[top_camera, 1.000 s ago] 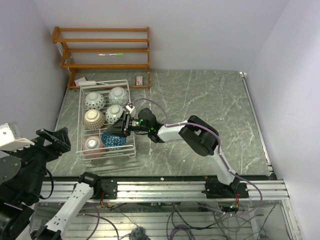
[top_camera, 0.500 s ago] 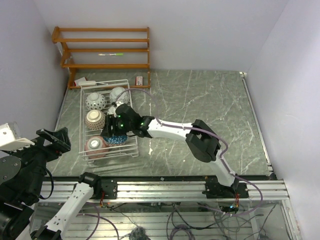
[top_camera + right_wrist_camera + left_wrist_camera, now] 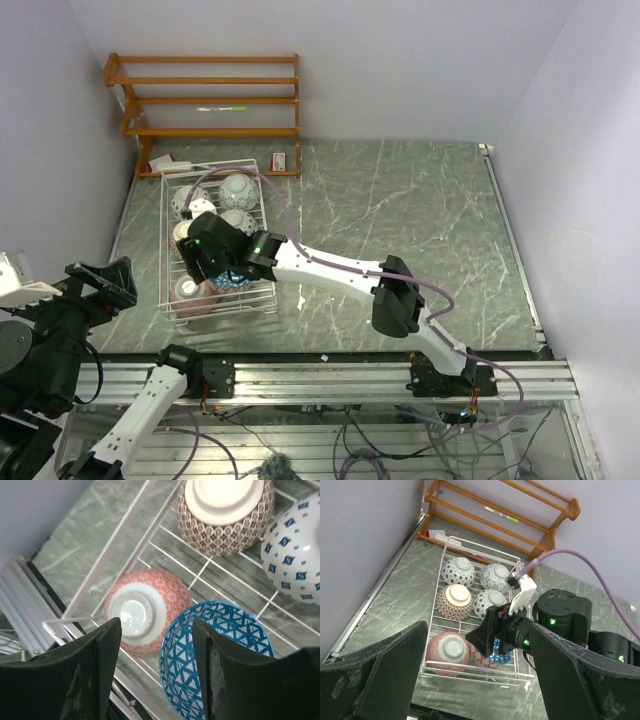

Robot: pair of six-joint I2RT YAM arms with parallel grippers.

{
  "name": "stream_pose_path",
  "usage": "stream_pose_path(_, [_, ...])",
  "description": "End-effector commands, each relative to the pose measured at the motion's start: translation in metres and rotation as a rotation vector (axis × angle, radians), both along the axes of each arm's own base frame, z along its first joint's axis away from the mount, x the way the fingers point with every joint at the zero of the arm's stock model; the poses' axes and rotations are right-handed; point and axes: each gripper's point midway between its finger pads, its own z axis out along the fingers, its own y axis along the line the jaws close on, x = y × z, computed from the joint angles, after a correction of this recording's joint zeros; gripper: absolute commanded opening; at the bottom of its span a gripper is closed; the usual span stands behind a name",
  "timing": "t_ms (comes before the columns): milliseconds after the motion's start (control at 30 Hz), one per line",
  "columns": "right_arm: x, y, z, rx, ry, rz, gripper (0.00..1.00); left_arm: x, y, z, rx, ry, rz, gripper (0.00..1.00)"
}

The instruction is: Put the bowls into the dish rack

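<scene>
The white wire dish rack point(image 3: 162, 250) holds several bowls. Upside down in it are two white-and-blue ones point(image 3: 458, 571) point(image 3: 495, 576), a brown-patterned one point(image 3: 225, 515), a diamond-dotted one point(image 3: 295, 550) and a red one point(image 3: 145, 605). A blue bowl point(image 3: 220, 630) leans on its side next to the red one at the rack's near end. My right gripper point(image 3: 157, 625) hovers open just above these two, the blue bowl's rim between its fingers. My left gripper point(image 3: 479, 626) hangs open at the near left, well short of the rack.
An orange-brown wooden shelf unit point(image 3: 205, 100) stands against the back wall with a marker on it. A small card point(image 3: 280, 160) and a flat item point(image 3: 165, 162) lie beside the rack's far end. The left wall runs close to the rack.
My right gripper turned above the near end of the rack with the blue bowl and its jaws widened. The bowl now rests in the rack beside the red one. The left arm barely moved.
</scene>
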Motion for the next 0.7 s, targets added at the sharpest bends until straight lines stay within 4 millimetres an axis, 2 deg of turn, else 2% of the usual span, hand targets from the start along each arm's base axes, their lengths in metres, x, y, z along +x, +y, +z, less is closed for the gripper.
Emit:
stream_pose_path(0, [0.000,-0.027,-0.051,-0.225,-0.019,-0.009,0.58,-0.007,0.005,0.005,0.018,-0.014,0.004,0.93])
stream_pose_path(200, [0.001,-0.034,-0.058,-0.280,-0.040,-0.004,0.52,-0.008,0.006,0.005,0.018,-0.018,0.006,0.94])
stream_pose_path(367, [0.001,-0.035,-0.064,-0.282,-0.039,0.000,0.43,-0.008,0.006,0.002,0.016,-0.013,0.007,0.94])
stream_pose_path(533, [-0.001,-0.032,-0.071,-0.271,-0.002,0.029,0.27,-0.008,0.007,0.002,0.017,-0.011,0.012,0.94])
stream_pose_path(667, [0.000,-0.032,-0.064,-0.241,0.000,0.017,0.08,-0.010,0.008,0.003,0.018,-0.013,0.015,0.94])
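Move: The right hand hangs over the rack with its parted fingers above the left-hand rim of the blue bowl, whose middle lies about 5 cm to the right, 2 cm ahead and 8 cm below. The red bowl is level ahead, 5 cm left and 9 cm down. The brown-patterned bowl sits 13 cm ahead and 6 cm left, the spotted bowl 15 cm ahead and 7 cm right. From the left hand, the blue bowl is some 16 cm ahead, 10 cm right and 33 cm lower. The right hand drops nearly 6 cm onto the blue bowl's rim on the side next to the red bowl, slipping about 2 cm right as it sinks and rolling some 13 degrees so its left side dips, with the rim coming between the two fingers. Down there it almost stops, easing only about a centimetre back to the left while the fingers close from just over half open to nearly shut, pinching the rim. ##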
